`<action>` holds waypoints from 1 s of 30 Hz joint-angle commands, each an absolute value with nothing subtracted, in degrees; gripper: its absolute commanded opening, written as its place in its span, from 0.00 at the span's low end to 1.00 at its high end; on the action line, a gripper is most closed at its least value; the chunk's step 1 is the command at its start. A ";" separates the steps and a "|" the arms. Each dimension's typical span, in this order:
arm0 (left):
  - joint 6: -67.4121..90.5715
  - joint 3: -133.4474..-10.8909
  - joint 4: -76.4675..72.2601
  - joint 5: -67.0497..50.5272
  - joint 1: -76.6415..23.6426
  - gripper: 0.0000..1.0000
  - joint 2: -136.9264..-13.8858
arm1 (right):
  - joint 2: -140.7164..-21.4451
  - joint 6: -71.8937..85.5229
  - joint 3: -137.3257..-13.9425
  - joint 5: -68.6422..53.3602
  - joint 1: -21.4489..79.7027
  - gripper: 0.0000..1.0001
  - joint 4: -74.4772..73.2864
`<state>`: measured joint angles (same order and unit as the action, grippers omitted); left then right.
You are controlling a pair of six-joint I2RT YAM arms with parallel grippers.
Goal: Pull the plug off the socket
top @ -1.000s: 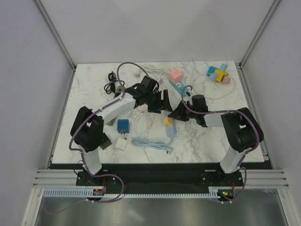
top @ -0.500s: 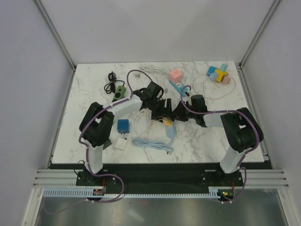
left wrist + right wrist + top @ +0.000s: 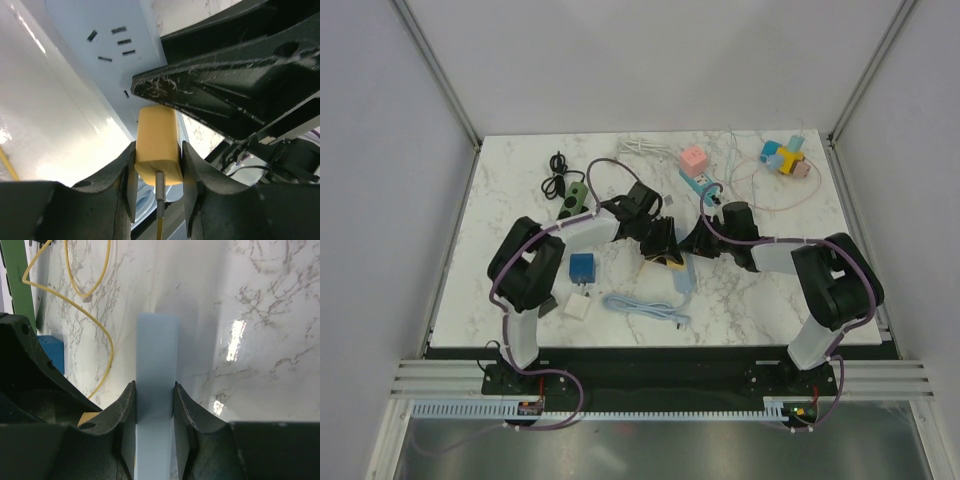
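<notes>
A yellow plug (image 3: 157, 145) sits in a pale blue socket strip (image 3: 107, 65). My left gripper (image 3: 158, 172) is shut on the plug, one finger on each side. In the top view the plug (image 3: 674, 262) lies at the table's middle under the left gripper (image 3: 663, 250). My right gripper (image 3: 154, 412) is shut on the socket strip (image 3: 156, 365), holding its long sides. It stands just right of the plug in the top view (image 3: 694, 243). A thin yellow cable (image 3: 92, 315) runs from the plug.
A blue adapter (image 3: 582, 266) and a white adapter (image 3: 578, 306) lie at the front left, with a coiled pale blue cable (image 3: 642, 306). Black cable (image 3: 557, 172), pink cube (image 3: 693, 158) and coloured socket blocks (image 3: 785, 158) sit at the back.
My left gripper has moved right and forward from beside the socket strip onto the yellow plug and shut on it. The right gripper has stayed on the strip.
</notes>
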<state>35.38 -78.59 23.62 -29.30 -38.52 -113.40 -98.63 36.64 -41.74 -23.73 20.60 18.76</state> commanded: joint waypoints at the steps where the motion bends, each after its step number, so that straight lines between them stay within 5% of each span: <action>1: 40.83 -71.24 8.13 -40.31 -39.03 0.02 -106.63 | -97.82 28.57 -40.87 -14.16 21.88 0.00 16.79; 6: 50.18 -61.88 -6.77 -41.84 -38.14 0.02 -103.01 | -98.00 28.48 -40.78 -12.83 21.88 0.00 16.70; 11: 38.60 -70.91 22.03 -14.88 -42.88 0.02 -99.49 | -98.26 28.21 -40.87 -11.78 22.06 0.00 16.44; 14: 38.05 -71.81 21.63 -18.78 -42.81 0.02 -97.91 | -98.70 28.30 -40.87 -11.25 22.24 0.00 16.44; 18: 48.05 -63.91 3.88 -38.22 -39.99 0.02 -95.89 | -99.31 28.21 -41.22 -10.90 22.41 0.00 16.26; 24: 36.13 -69.27 23.73 -18.37 -42.02 0.02 -92.74 | -99.84 27.95 -42.27 -10.37 22.41 0.00 14.51; 30: 46.29 -57.95 1.82 -40.38 -36.75 0.02 -86.23 | -100.89 28.12 -45.08 -10.46 22.41 0.00 12.83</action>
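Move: The left hand already has the yellow plug between its fingers, still seated in the light-blue socket, whose middle lies about 3 cm right, 1 cm back and 3 cm below that hand. From the left hand, the blue cable coil is some 6 cm left and 11 cm back, and the blue plug about 20 cm left and 2 cm back. The right hand grips the socket's outer part; from it the yellow plug sits roughly 4 cm back and 3 cm left. Keeping its pinch on the yellow plug, the left hand works it against the socket with small leftward and backward tugs while the wrist rocks back and forth within some ten degrees, then pulls sharply up, ending about 6.5 cm higher and roughly 3 cm back and left, away from the socket. The right hand keeps its grip on the socket as the counter-hold, is drawn nearly 2 cm to the left with a slight rise by the pulling, then eases back right and down near the end. ##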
